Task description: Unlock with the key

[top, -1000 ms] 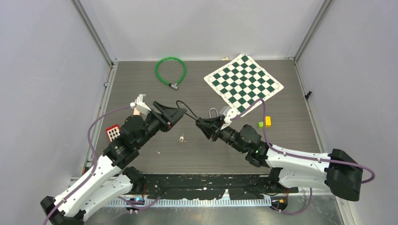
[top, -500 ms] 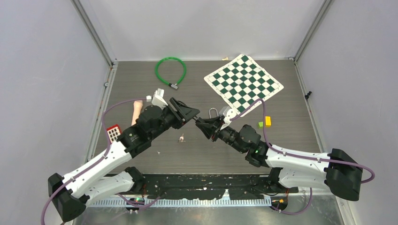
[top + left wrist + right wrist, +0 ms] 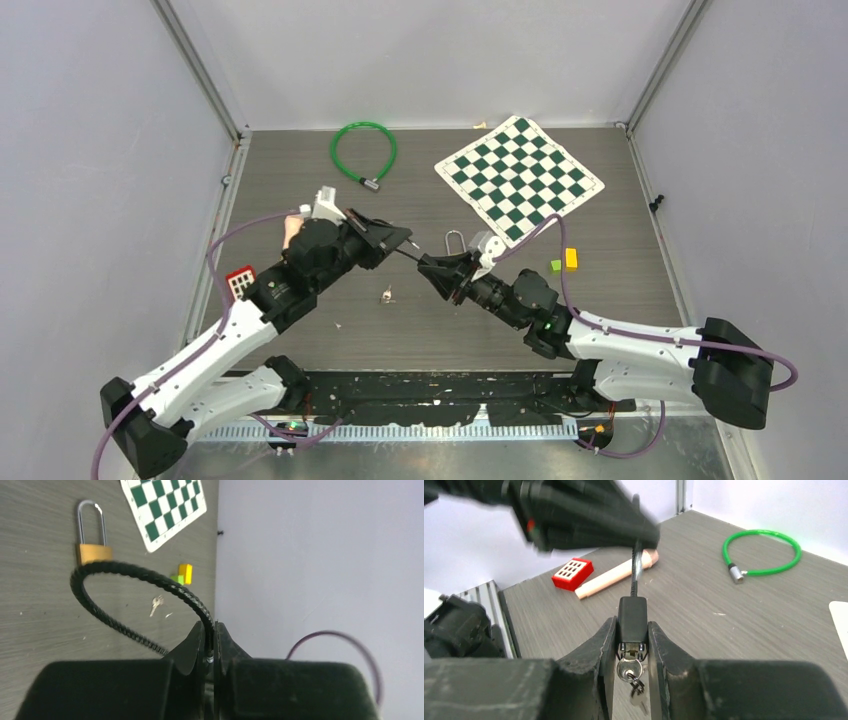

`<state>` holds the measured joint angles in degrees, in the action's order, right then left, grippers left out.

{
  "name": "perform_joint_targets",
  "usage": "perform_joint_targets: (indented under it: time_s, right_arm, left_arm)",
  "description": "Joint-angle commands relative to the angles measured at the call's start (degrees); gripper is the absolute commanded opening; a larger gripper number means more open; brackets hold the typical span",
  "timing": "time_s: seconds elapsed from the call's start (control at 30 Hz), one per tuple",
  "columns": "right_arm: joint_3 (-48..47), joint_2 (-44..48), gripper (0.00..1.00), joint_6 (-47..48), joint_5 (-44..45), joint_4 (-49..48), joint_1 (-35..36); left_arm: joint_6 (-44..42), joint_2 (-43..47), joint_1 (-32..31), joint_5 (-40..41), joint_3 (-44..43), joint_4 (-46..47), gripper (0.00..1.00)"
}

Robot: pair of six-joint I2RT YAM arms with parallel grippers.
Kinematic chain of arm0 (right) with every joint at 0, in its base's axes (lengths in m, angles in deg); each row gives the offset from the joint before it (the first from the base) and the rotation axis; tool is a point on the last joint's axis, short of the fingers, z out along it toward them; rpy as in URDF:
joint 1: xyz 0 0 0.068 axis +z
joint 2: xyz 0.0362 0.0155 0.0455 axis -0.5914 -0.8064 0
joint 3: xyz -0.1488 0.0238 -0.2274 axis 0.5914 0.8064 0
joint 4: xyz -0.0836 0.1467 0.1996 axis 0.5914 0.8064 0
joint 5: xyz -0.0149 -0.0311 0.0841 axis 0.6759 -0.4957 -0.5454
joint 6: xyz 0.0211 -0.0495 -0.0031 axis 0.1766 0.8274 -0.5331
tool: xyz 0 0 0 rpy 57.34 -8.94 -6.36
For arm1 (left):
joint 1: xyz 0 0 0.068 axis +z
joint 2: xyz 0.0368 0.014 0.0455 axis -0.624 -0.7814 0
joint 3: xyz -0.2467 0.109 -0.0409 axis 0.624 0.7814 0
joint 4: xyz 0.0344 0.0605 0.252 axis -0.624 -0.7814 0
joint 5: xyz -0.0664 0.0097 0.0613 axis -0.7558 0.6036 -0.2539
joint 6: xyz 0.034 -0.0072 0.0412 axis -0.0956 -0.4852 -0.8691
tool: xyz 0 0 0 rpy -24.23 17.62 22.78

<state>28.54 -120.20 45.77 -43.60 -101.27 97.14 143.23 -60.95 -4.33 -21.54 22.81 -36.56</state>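
Note:
My right gripper (image 3: 631,626) is shut on the black body of a cable lock (image 3: 632,615), held above the table. A silver key (image 3: 629,669) sits in the body's keyhole between the jaws, and a ring with a second key hangs from it. The lock's black braided cable (image 3: 140,575) loops out and back. My left gripper (image 3: 210,628) is shut on the cable's end, right by its metal tip. From above, the left gripper (image 3: 403,241) and the right gripper (image 3: 430,268) nearly meet at mid-table.
A brass padlock (image 3: 455,240) lies behind the grippers, and loose keys (image 3: 386,295) lie in front. A green cable lock (image 3: 364,150) and a chessboard mat (image 3: 520,178) are at the back. A red block (image 3: 241,283) and a wooden cylinder (image 3: 614,575) are on the left, yellow (image 3: 571,258) and green (image 3: 555,266) blocks on the right.
The left arm swung right toward the right gripper, and its jaws went from open to shut on the cable's end. The right arm held still with the lock body.

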Motion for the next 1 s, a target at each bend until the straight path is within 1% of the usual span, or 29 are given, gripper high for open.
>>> perform_joint_targets:
  time_s: [0.0, 0.1, 0.27, 0.3, 0.33, 0.4, 0.43, 0.5, 0.53, 0.6, 0.7, 0.87, 0.97]
  right_arm:
    - [2.02, 2.26, 0.05, 0.32, -2.17, -4.94, 0.33]
    - [2.89, 2.68, 0.05, 0.98, -3.34, -4.85, 0.51]
    - [3.62, 3.85, 0.05, 0.24, -3.02, -4.61, 0.61]
    - [3.51, 4.32, 0.05, 0.21, -2.67, -4.01, 0.62]
    - [3.22, 4.58, 0.05, 0.21, -1.62, -3.59, 0.59]
    - [2.53, 4.83, 0.05, 0.62, 0.14, -1.64, 0.28]
    - [2.36, 5.03, 0.05, 0.66, 0.62, -0.46, 0.07]
    - [1.95, 5.55, 0.05, 0.16, 2.28, 1.28, -1.16]
    - [1.75, 6.17, 0.05, -0.47, 2.44, 1.82, -2.53]
    - [1.45, 7.21, 0.05, -1.41, 1.84, 3.27, -5.14]
    - [0.27, 7.78, 0.05, -2.3, 0.85, 6.29, -9.54]
    - [-2.92, 8.24, 0.05, -4.09, 1.51, 12.69, -16.85]
    - [-6.08, 7.94, 0.05, -4.39, 1.18, 17.54, -20.49]
  left_arm:
    - [5.66, 3.7, 5.52, 3.65, -0.46, 0.41, 0.0]
    - [7.98, 5.25, 8.5, 3.28, 0.7, 0.65, 0.0]
    - [5.29, 6.0, 10.55, 3.24, -0.87, -1.02, 0.0]
    - [4.54, 6.11, 10.75, 3.18, -0.99, -1.41, 0.05]
    - [3.72, 6.33, 10.95, 2.93, -1.02, -1.79, 0.16]
    - [1.65, 7.04, 11.43, 1.25, -0.93, -2.35, 0.48]
    - [0.29, 7.45, 11.54, 0.3, -0.84, -2.62, 0.61]
    - [-3.01, 8.21, 11.64, -1.83, -0.91, -3.77, 0.82]
    - [-4.94, 8.64, 11.69, -2.61, -1.02, -5.88, 0.88]
    - [-8.99, 10.04, 11.86, -3.53, -1.53, -8.79, 0.93]
    - [-15.86, 12.39, 12.55, -2.31, -3.97, -16.02, 0.94]
    - [-29.5, 13.72, 16.64, 5.19, -12.33, -34.22, 0.99]
    - [-35.94, 14.96, 21.54, 9.84, -14.46, -39.95, 1.0]
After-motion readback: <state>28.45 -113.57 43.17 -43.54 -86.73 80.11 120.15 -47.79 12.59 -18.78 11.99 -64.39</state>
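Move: The left hand pinches the black cable near its freed metal end; the cable lock's body lies about 4 cm back, 4 cm right and 3 cm below it. The padlock lies some 5 cm ahead and 12 cm right, the small keys 5 cm back and 5 cm left, both about 23 cm down. The right hand grips the lock body at its fingertips, about 1 cm ahead and 1 cm left. Left hand draws the cable 5 cm left, opens and retreats; right carries the lock some 11 cm right-forward. ##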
